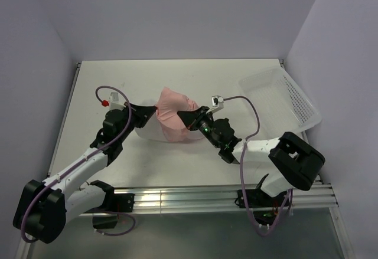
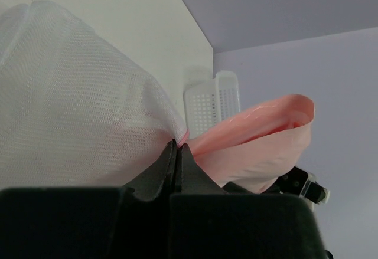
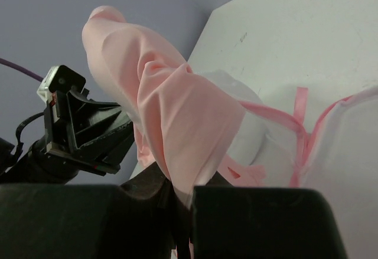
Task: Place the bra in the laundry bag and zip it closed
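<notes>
The light-pink bra (image 1: 172,112) hangs bunched above the table's middle, over the white mesh laundry bag (image 1: 146,133). My right gripper (image 1: 184,118) is shut on the bra's lower edge; in the right wrist view the bra (image 3: 171,105) rises straight out of that gripper (image 3: 180,191). My left gripper (image 1: 152,112) is shut on the bag's pink rim. In the left wrist view this gripper (image 2: 178,145) pinches the rim, with the laundry bag (image 2: 71,111) to its left and the bra (image 2: 260,135) to its right. The bag's zipper pull is hidden.
A white perforated plastic basket (image 1: 301,102) stands at the table's back right corner, also visible as the basket (image 2: 209,102) in the left wrist view. Purple-grey walls enclose the table on three sides. The two grippers sit close together, facing each other.
</notes>
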Robot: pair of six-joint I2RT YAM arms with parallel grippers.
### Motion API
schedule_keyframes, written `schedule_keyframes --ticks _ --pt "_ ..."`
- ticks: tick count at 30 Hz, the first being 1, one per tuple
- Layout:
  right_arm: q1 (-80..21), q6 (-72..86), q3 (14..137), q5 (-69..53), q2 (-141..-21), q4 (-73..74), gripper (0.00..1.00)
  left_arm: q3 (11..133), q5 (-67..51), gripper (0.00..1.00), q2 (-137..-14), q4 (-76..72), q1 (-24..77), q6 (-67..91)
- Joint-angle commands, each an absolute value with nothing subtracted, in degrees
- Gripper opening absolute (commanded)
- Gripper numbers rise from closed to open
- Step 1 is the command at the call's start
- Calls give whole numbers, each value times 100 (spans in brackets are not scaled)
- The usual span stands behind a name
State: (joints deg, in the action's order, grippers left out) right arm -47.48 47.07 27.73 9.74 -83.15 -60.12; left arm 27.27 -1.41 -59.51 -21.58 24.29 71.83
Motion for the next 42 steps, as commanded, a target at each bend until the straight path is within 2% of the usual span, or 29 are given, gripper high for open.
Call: schedule_keyframes --ticks 1,7,15,22,31,35,42 --pt "-4737 4597 3155 827 -8542 -6460 0 2689 -272 0 -5704 -2347 2382 7172" --pt "-4781 4421 3155 343 -8903 -5988 0 3040 -571 0 -5967 -2347 2329 6725" --pt "-4799 3973 2971 378 -8237 -4914 0 3471 -554 0 -6082 -2074 2303 6407" --pt "-4702 3797 3190 509 -8156 -3966 0 3507 -588 0 -5924 -1837 2303 6275" --pt "-4693 3296 3875 79 -8402 -2989 0 3655 -808 0 -6098 -1627 2303 5916" --pt "-4693 3217 4480 26 -8743 -2900 0 3797 -1405 0 -6363 -1555 2381 5783" --pt "-4676 3276 5536 -914 -9676 -3399 0 3543 -1976 0 -6293 -1738 2391 5923"
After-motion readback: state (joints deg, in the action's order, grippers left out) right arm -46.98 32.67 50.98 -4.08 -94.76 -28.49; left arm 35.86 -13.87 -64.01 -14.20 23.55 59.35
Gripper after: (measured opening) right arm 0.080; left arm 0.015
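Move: The right hand already pinches the bra, its bunched middle roughly 2 cm ahead and 2 cm left of those fingers. The laundry bag's open mouth is about 5 cm left of the right hand, 1 cm ahead and 7 below. The mouth lies some 3 cm right of the left hand, which holds its rim, 2 cm back and 7 below. The bag's body is about 3 cm left of the left hand, 2 back and 14 below. Lower the right hand about 7 cm with the bra still pinched, rolling its left side down some 25 degrees. Then sweep it left and a little forward, rising slightly, to feed the bra under the rim into the bag's mouth. Keep the rim pinched in the left fingers, lift it a little, and finally bring that hand about 3 cm right, turning clockwise. ##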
